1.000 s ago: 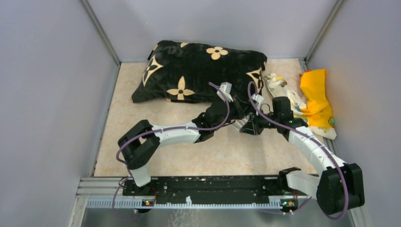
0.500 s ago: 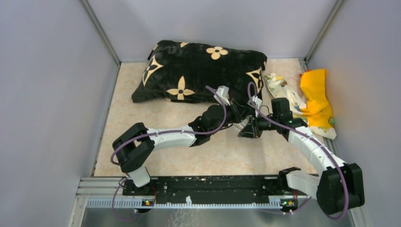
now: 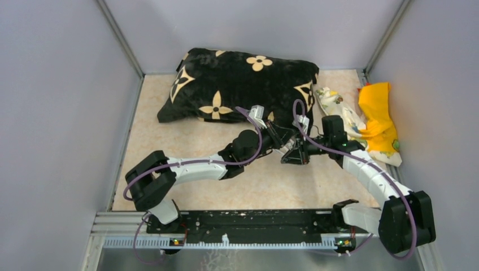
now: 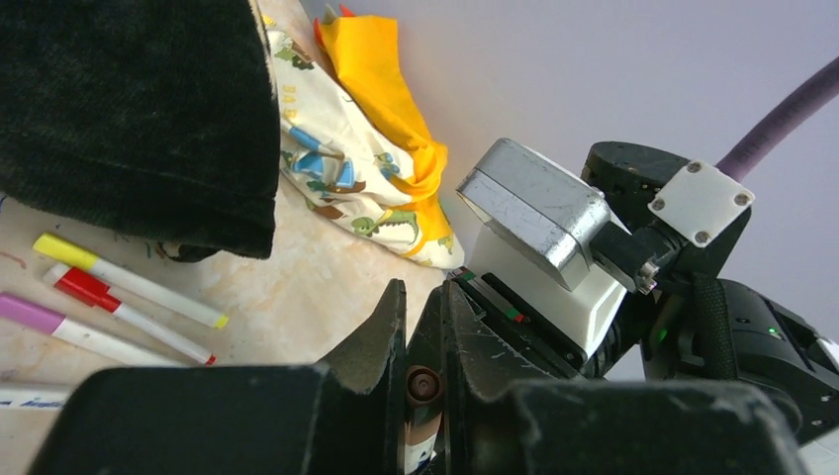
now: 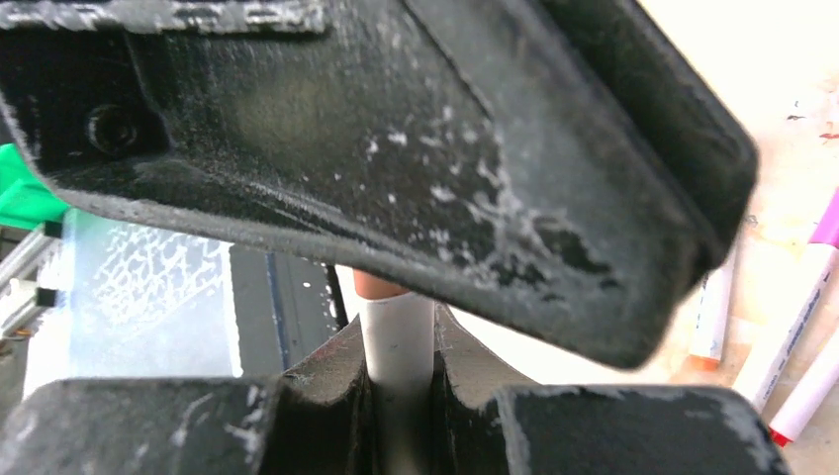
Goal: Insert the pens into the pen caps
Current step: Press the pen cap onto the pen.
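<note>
My left gripper [image 4: 423, 293] is shut on a small brown pen cap [image 4: 425, 386], whose round end faces the camera. My right gripper [image 5: 399, 325] is shut on a white pen [image 5: 398, 346]. Its brown tip [image 5: 379, 287] points up and vanishes behind the black body of the left gripper. In the top view the left gripper [image 3: 281, 141] and right gripper [image 3: 290, 153] meet nose to nose in front of the cushion. Loose pens with a yellow cap [image 4: 61, 249], a red cap [image 4: 84, 287] and a pink cap [image 4: 30, 313] lie on the table by the cushion's edge.
A big black cushion with cream flowers [image 3: 237, 84] fills the back of the table. To its right lie a patterned cloth [image 3: 338, 108] and a yellow cloth [image 3: 379, 116]. Grey walls close in three sides. More pens [image 5: 801, 297] lie at the right.
The left arm's elbow has swung left and nearer, stretching the arm out. Both grippers have drifted a little to the left together, still shut and facing each other.
</note>
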Tool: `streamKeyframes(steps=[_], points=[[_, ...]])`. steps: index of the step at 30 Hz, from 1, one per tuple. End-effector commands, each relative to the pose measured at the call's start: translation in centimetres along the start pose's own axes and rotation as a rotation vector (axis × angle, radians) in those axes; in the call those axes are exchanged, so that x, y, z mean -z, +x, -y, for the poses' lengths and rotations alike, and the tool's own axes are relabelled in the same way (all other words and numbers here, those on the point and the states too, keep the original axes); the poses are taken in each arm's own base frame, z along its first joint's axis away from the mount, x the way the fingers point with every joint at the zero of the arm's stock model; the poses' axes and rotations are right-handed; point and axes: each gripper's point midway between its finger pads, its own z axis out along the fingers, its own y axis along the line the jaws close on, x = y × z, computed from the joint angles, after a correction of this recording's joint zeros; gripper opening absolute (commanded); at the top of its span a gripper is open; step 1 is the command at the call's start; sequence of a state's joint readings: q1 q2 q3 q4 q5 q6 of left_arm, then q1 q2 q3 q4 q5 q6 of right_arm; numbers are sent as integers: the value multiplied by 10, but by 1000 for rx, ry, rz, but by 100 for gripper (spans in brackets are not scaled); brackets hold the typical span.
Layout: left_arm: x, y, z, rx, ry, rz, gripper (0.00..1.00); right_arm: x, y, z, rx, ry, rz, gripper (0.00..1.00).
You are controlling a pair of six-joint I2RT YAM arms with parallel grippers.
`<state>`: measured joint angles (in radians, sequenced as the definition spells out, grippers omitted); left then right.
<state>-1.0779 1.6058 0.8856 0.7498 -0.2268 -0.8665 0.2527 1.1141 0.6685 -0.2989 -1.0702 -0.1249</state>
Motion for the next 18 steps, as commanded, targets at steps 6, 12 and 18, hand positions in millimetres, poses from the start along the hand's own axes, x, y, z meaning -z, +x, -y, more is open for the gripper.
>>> streamKeyframes(steps=[6, 12, 18], points=[[53, 120, 12, 22, 71, -460, 21, -6, -79, 23, 421, 123, 120, 0], [52, 84, 9, -5, 45, -338, 44, -10, -69, 15, 443, 48, 85, 0], [65, 52, 1, -56, 7, -243, 59, -12, -56, 12, 463, 0, 41, 0]])
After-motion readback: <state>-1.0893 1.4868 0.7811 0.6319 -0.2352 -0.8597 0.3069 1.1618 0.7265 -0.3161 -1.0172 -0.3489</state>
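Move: The left fingers already pinch the cap, and the pen body it sits on lies about 5 cm below that hand, some 2 cm back and 1 cm to its right, in the right fingers. From the right hand the cap is roughly 5 cm up, 2 cm ahead and 1 cm left. On the table some 15 cm below the left hand, a salmon pen lies about 7 cm ahead and 8 cm left, a purple pen 7 cm ahead and 4 cm left. With the cap still pinched, the left hand sinks together with the right, then its fingers open to about half and let go of the cap; it ends some 3 cm to the left, 2 cm back and 2.5 cm lower, drawing off the pen. The right hand keeps its grip on the pen body, dips under 2 cm and comes nearly all the way back up, shifting about 1.5 cm forward and rolling some 10 degrees so the cap end leans back towards the bases. ##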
